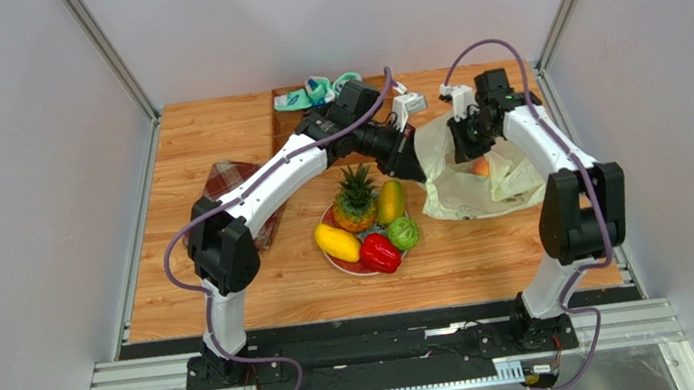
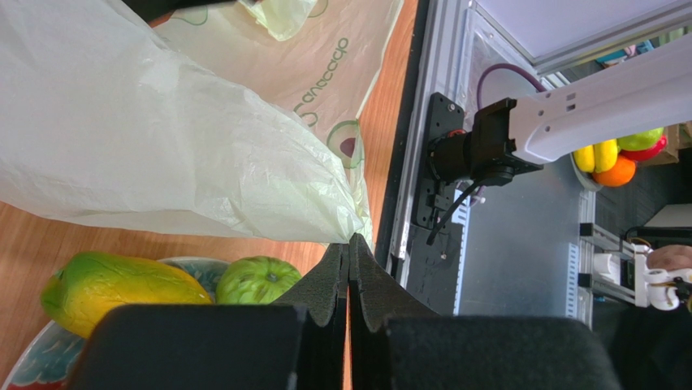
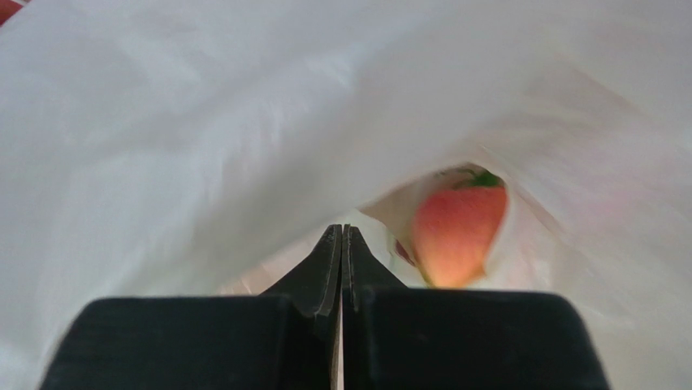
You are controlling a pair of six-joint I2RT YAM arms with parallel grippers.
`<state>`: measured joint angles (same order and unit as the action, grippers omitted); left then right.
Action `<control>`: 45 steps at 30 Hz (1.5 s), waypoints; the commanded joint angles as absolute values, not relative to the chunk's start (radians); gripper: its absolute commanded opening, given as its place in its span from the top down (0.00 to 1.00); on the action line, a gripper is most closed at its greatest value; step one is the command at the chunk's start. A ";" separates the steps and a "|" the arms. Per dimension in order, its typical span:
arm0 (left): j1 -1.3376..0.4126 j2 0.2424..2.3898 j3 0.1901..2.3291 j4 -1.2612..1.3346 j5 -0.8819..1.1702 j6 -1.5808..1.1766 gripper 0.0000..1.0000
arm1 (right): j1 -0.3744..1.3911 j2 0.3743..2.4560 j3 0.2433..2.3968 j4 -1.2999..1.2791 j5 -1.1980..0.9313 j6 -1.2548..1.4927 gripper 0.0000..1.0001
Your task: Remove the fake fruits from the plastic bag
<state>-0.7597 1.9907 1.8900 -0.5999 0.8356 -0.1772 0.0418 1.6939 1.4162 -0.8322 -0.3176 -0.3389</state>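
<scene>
The plastic bag (image 1: 481,187) lies crumpled at the right of the table. A peach (image 1: 481,167) shows inside it. My left gripper (image 1: 418,165) is shut on the bag's left edge; in the left wrist view the film (image 2: 146,138) runs taut to the closed tips (image 2: 349,240). My right gripper (image 1: 468,147) reaches into the bag from behind. Its jaws (image 3: 342,231) are shut with bag film (image 3: 203,122) at the tips, and the peach (image 3: 457,231) sits just to their right, untouched. On the plate (image 1: 356,268) lie a pineapple (image 1: 355,199), mango (image 1: 388,202), yellow fruit (image 1: 337,243), red pepper (image 1: 380,252) and green piece (image 1: 403,233).
Teal-and-white socks (image 1: 315,90) lie at the table's back edge. A plaid cloth (image 1: 230,178) sits under my left arm. The left wrist view shows the mango (image 2: 114,288) and green piece (image 2: 258,280) just below the lifted bag. Grey walls enclose the table on both sides.
</scene>
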 commanded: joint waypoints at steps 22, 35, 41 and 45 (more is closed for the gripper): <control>-0.765 1.940 1.858 -0.561 0.881 -0.166 1.00 | 0.020 1.865 1.462 -0.678 0.123 -0.285 0.32; -0.765 1.956 1.882 -0.564 0.879 -0.167 1.00 | -0.046 1.845 1.408 -0.816 0.152 -0.324 0.30; -0.765 1.963 1.893 -0.569 0.877 -0.161 1.00 | -0.077 1.836 1.408 -0.889 0.177 -0.334 0.28; -0.765 1.968 1.894 -0.568 0.876 -0.163 1.00 | -0.080 1.798 1.356 -0.981 0.123 -0.328 0.23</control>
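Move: The right hand is empty and shut inside the bag. The peach lies about 1 cm ahead, 5 cm to its right and 9 cm below. The bag rim pinched by the left hand is about 10 cm left, 10 cm back and 10 cm higher; the green fruit on the plate is 14 cm left and 13 cm back, about 9 cm down. From the left hand the peach is some 11 cm ahead, 17 cm right and 20 cm below. The right hand's open fingers end up astride the peach, not yet closed on it. The hand first drops about 7 cm and swings forward, then sweeps right while the fingers spread wide, and last draws back and farther right, ending some 12 cm right of its start. The wrist turns about 30 degrees until the fingers point nearly straight down. The left hand keeps its pinch on the bag rim, nearly still. ##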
